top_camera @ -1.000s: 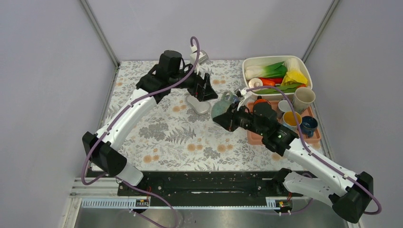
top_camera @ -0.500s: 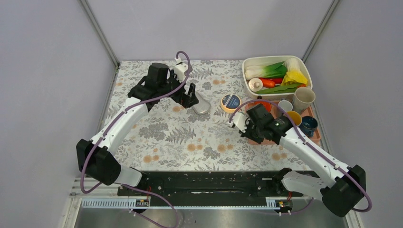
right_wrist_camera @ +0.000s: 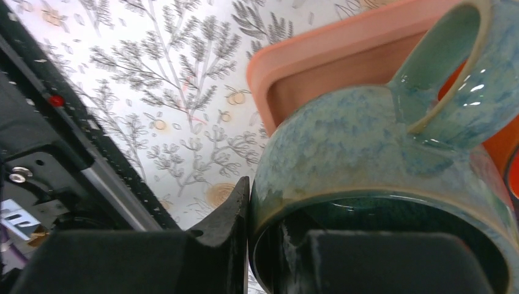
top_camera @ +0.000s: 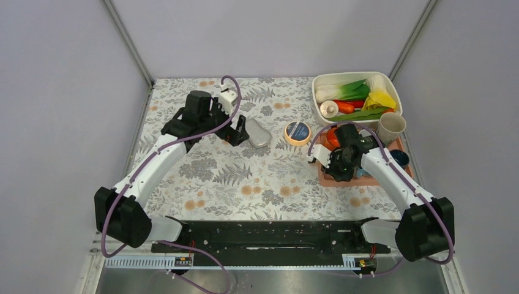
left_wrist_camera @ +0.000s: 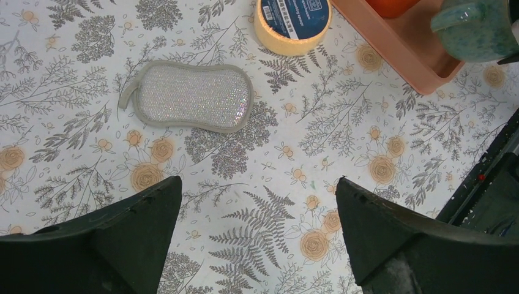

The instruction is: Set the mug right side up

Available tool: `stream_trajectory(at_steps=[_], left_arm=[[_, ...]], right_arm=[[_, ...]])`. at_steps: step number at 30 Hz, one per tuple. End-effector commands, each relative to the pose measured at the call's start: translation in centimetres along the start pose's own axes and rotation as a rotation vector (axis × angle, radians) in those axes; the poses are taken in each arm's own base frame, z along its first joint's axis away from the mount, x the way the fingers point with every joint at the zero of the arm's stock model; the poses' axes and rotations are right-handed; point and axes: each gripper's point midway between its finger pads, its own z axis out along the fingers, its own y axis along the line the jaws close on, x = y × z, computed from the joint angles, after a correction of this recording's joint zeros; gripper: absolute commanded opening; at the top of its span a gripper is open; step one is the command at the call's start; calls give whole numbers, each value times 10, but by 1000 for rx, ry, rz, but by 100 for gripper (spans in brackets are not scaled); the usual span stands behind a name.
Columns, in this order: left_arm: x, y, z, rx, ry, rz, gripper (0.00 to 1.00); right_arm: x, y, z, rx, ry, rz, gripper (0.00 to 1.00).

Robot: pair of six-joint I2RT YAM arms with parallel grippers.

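The mug [right_wrist_camera: 379,141] is teal-glazed with a loop handle. In the right wrist view its mouth faces the camera, just over the near left corner of the pink tray [right_wrist_camera: 318,67]. My right gripper [right_wrist_camera: 275,214] is shut on its rim, one finger outside the wall and one inside. In the top view the right gripper [top_camera: 338,166] is over the tray's left edge [top_camera: 325,179] and covers most of the mug. The mug also shows in the left wrist view [left_wrist_camera: 474,27]. My left gripper [left_wrist_camera: 257,184] is open and empty above the flowered cloth, just left of a grey sponge [top_camera: 258,135].
A roll of tape [top_camera: 298,131] lies between the sponge and the tray. The tray holds a beige cup [top_camera: 390,127], a yellow cup [top_camera: 374,153], a blue cup [top_camera: 398,160] and an orange object [top_camera: 333,136]. A white tub [top_camera: 357,95] of vegetables stands behind it.
My right gripper has carried the mug from the table's middle rightwards to the tray's left edge, uncovering the tape. My left gripper has drawn back to the left of the sponge.
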Motion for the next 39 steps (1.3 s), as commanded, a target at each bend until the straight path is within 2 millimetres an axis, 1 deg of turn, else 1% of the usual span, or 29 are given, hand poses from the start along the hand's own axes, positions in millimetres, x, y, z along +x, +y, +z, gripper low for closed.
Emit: stream_trajectory(at_steps=[1, 4, 5, 7, 9, 13, 14, 15, 17, 18, 19, 20, 21, 22, 23, 25, 27, 28, 31, 32, 33, 34, 35, 36, 37, 39], left_arm=[[-22, 4, -12, -35, -95, 63, 99], [-22, 6, -11, -39, -97, 60, 99], [-23, 7, -11, -43, -101, 58, 99], [-24, 10, -13, -59, -107, 56, 99], [-25, 12, -14, -68, -114, 63, 99], [-20, 14, -13, -70, -106, 63, 99], [-19, 14, -12, -68, -103, 61, 99], [-19, 15, -12, -67, -103, 59, 99], [-18, 15, -12, -66, -103, 60, 99], [-18, 15, -13, -67, -101, 61, 99], [-17, 15, -13, -68, -101, 63, 99], [-17, 16, -14, -71, -99, 65, 99], [-16, 17, -15, -77, -98, 65, 99], [-15, 18, -16, -83, -98, 67, 99], [-14, 19, -16, -89, -97, 68, 99], [-12, 23, -18, -110, -103, 67, 99], [-10, 29, -19, -137, -106, 54, 99], [-10, 31, -20, -153, -109, 47, 99], [-8, 41, -26, -220, -125, 12, 99], [-7, 45, -29, -248, -138, -1, 99], [-6, 51, -32, -281, -155, -15, 99], [-4, 58, -35, -320, -170, -27, 99], [-3, 67, -39, -361, -189, -41, 99], [1, 76, -43, -407, -199, -60, 99], [5, 87, -48, -454, -206, -75, 99], [16, 108, -57, -531, -215, -126, 99]], right_arm=[[-15, -44, -12, 125, -73, -103, 0], [-20, -45, 2, 84, -95, -138, 0], [-19, -46, 7, 77, -89, -141, 0], [-11, -47, 16, 68, -48, -144, 0], [-6, -49, 20, 68, -27, -148, 0], [-4, -53, 21, 78, -7, -132, 0], [-3, -52, 22, 75, -4, -124, 3], [-3, -52, 23, 70, -1, -118, 9], [0, -51, 25, 65, 10, -101, 29], [0, -51, 25, 65, 12, -93, 37], [-1, -52, 22, 73, 8, -87, 46], [-3, -53, 19, 85, 0, -81, 50], [-7, -56, 12, 108, -13, -72, 64], [-12, -58, 4, 132, -34, -68, 94], [-18, -60, -5, 165, -56, -66, 99], [-28, -64, -27, 241, -102, -63, 99], [-41, -62, -49, 307, -183, -57, 99], [-51, -58, -60, 329, -246, -38, 100], [-84, -44, -102, 398, -507, 48, 99], [-91, -45, -112, 449, -597, 113, 99], [-94, -51, -127, 532, -691, 212, 100], [-92, -58, -141, 616, -784, 346, 100], [-85, -63, -152, 696, -865, 479, 99], [-75, -65, -155, 743, -925, 599, 99], [-63, -65, -157, 803, -943, 652, 100], [-35, -66, -155, 899, -977, 837, 99]])
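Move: The right hand still pinches the rim of the tilted green mug; its free spot in the tray's near-left corner lies about 6 cm ahead, 2 cm left and 10 cm below. The orange mug stands some 9 cm beyond that spot, the light-blue mug about 10 cm ahead and 11 cm right of the hand. From the empty left hand the spot is roughly 35 cm right, 8 cm back and 22 cm below. Right hand lowers mug some 3 cm and forward onto tray, opens, rises 19 cm; left hand moves left. ##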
